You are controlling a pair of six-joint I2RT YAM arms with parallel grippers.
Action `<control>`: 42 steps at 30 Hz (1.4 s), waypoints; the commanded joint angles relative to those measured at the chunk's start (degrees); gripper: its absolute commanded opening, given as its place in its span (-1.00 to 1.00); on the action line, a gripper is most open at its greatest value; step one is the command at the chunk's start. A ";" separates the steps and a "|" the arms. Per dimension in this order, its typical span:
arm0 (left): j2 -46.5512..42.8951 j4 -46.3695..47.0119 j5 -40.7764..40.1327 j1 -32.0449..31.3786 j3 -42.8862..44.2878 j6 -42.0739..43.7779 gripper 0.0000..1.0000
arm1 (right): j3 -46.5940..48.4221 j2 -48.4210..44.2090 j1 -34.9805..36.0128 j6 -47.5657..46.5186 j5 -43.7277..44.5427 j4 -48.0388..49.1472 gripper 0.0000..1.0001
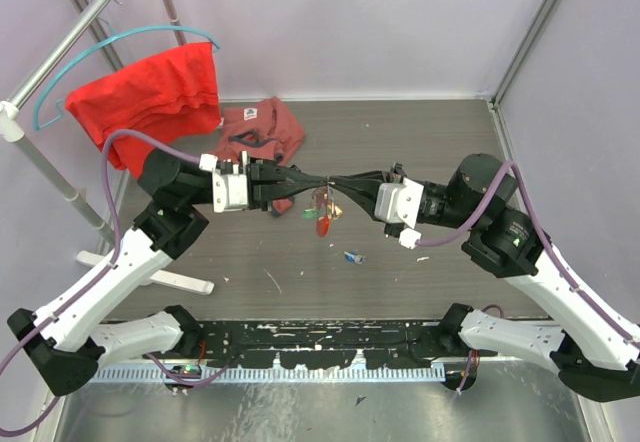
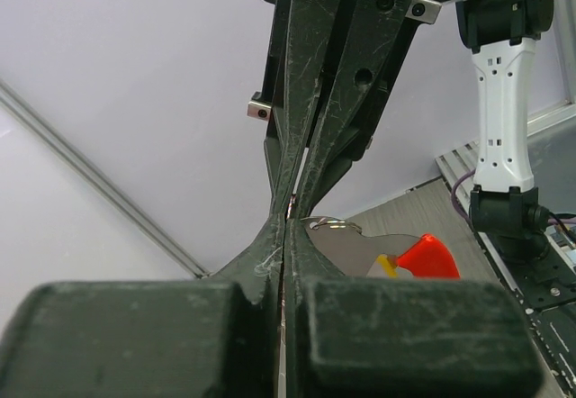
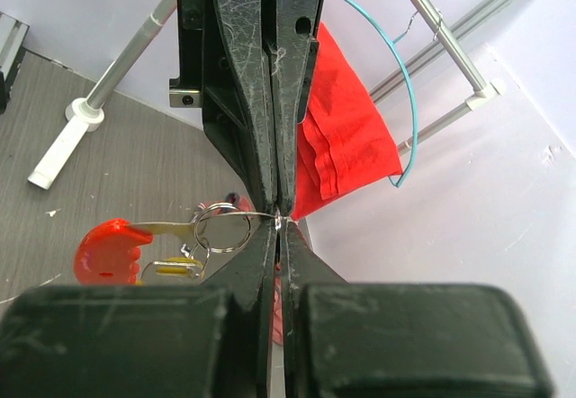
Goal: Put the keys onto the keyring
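Above the middle of the table my two grippers meet tip to tip. The left gripper (image 1: 316,182) (image 2: 286,222) is shut, and the right gripper (image 1: 336,183) (image 3: 278,222) is shut on the thin wire of the keyring (image 1: 322,202) (image 3: 220,227). Its red tag (image 1: 323,226) (image 2: 430,258) (image 3: 103,249) hangs below the tips. A yellow-headed key (image 3: 175,267) (image 2: 387,265) dangles from the ring beside the tag. A blue-headed key (image 1: 353,257) lies loose on the table, below and right of the grippers.
A red cloth (image 1: 150,92) hangs on a teal hanger from the metal rack at the back left. The rack's white foot (image 1: 150,274) lies near my left arm. A pinkish-red garment (image 1: 262,130) lies on the table behind the grippers.
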 commanded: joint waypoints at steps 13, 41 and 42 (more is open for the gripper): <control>-6.40 3.15 -11.68 -0.81 -2.22 -4.32 -0.53 | -4.63 -2.38 0.14 13.98 7.85 17.19 -0.99; -1.51 4.46 -17.74 -1.18 -2.67 -12.06 -0.06 | -6.97 -1.06 0.14 18.55 10.41 24.86 -0.98; -1.76 4.86 -17.58 -1.22 -2.66 -11.94 -0.06 | -7.13 -1.44 0.15 17.47 9.43 24.20 -0.98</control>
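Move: The keyring hangs just below the two hands, which are shut tip to tip on its end piece. Its rings are roughly 2 cm back from and 2 cm below both the left and the right fingertips, level with them sideways. From the left hand, the red key is about 5 cm back, 1 cm left and 5 cm down; the yellow key hangs between it and the rings, about 3 cm back and 4 cm down. The keyring's end piece stays pinched in the right fingers, carried about 3.5 cm forward and 2.5 cm up while they tip upward and roll, some 20 degrees in all. The left fingers let go, opening to nearly half; that hand draws up and left with a slight dip back, then comes forward, right and down, turning, so the open fingers straddle the rings beside the right fingertips. ##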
